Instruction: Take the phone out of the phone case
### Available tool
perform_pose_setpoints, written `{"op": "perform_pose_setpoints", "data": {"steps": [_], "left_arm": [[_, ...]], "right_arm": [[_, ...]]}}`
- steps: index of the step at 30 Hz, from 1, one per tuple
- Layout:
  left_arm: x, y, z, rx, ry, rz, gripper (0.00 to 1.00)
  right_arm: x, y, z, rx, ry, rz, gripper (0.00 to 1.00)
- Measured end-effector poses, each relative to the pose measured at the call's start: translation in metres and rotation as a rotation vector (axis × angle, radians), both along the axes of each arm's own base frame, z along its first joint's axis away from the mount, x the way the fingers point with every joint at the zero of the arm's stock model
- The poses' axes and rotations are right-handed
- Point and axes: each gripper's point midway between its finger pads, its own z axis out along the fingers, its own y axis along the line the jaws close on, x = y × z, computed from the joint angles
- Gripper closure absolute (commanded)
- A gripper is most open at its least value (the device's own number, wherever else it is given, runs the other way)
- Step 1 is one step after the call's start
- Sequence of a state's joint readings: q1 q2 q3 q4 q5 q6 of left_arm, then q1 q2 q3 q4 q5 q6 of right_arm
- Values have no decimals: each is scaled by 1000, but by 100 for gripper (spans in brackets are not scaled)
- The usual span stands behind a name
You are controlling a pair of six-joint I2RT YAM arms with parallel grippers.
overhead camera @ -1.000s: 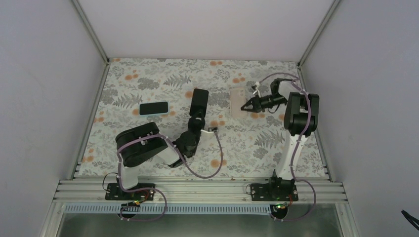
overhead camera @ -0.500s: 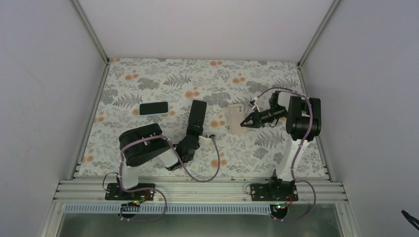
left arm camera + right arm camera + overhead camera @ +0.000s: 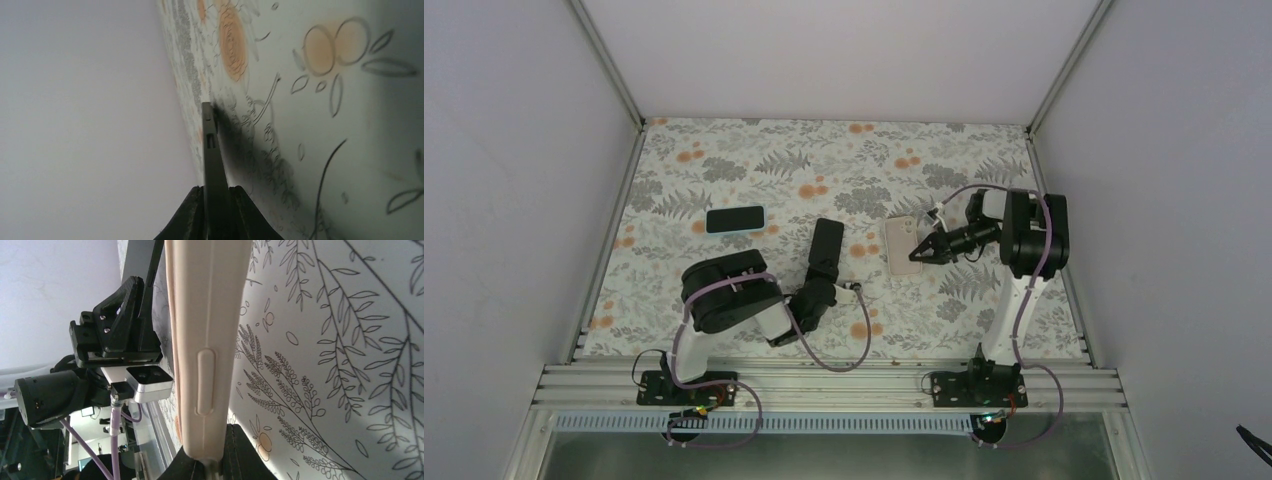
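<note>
My left gripper (image 3: pixel 817 290) is shut on the near end of a black phone (image 3: pixel 826 248), which points away from me over the floral table. In the left wrist view the phone (image 3: pixel 210 150) is edge-on between my gripper's (image 3: pixel 216 192) fingers. My right gripper (image 3: pixel 917 253) is shut on the edge of a pale beige phone case (image 3: pixel 901 244), a short gap right of the phone. In the right wrist view the case (image 3: pixel 205 315) rises edge-on from my gripper (image 3: pixel 212 457), with the phone (image 3: pixel 142 260) and left gripper (image 3: pixel 120 325) behind it.
A second dark phone with a light blue rim (image 3: pixel 735 219) lies flat on the table at the left. The floral mat (image 3: pixel 754 160) is walled in on three sides. A purple cable (image 3: pixel 864 320) loops from the left wrist over the near table.
Both arms have drawn back toward the near edge. The phone and the case have each moved nearer with their grippers and stay apart.
</note>
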State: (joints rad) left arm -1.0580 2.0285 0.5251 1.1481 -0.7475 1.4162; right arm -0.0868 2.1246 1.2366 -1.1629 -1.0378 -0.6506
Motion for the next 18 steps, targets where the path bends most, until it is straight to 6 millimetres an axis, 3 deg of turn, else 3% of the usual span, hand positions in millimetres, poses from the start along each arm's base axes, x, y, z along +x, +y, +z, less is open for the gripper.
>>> {"op": "perform_pose_setpoints", "data": {"steps": [1, 7, 11, 14, 18], "left_arm": [[0, -2, -2, -3, 11, 0, 81], [-3, -12, -12, -13, 95, -9, 60], [-5, -17, -10, -23, 127, -11, 42], [-6, -20, -4, -51, 135, -9, 28], [-15, -27, 3, -72, 163, -41, 22]], "right_arm": [[1, 0, -1, -1, 4, -1, 96], [10, -2, -3, 9, 20, -23, 52], [12, -5, -3, 22, 19, -37, 39], [12, -5, -3, 22, 20, -40, 35], [14, -9, -3, 0, 10, -40, 29]]}}
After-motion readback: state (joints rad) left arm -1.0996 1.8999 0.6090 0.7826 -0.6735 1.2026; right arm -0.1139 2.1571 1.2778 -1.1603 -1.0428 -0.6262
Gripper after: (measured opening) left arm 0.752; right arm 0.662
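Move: My left hand still pinches the black phone by its near end, the phone's middle about 5 cm ahead and 1 cm right, with the table some 3 cm below the hand; the case lies roughly 19 cm right and 6 cm ahead, the blue-edged phone 22 cm left and 12 cm ahead. My right hand still holds the case by its right edge, the case's middle about 3 cm left, 2 cm ahead and 1 cm lower; the black phone is 21 cm left and 2 cm ahead. I open both grippers to let the two parts go at the table. My left hand sinks about 1 cm and comes back up while easing some 3 cm right and a little back, tipping its fingers down about 10 degrees as they spread wide around the phone's near end. My right hand stays low, shifting barely 1.5 cm forward, and opens its fingers off the case's right edge. ##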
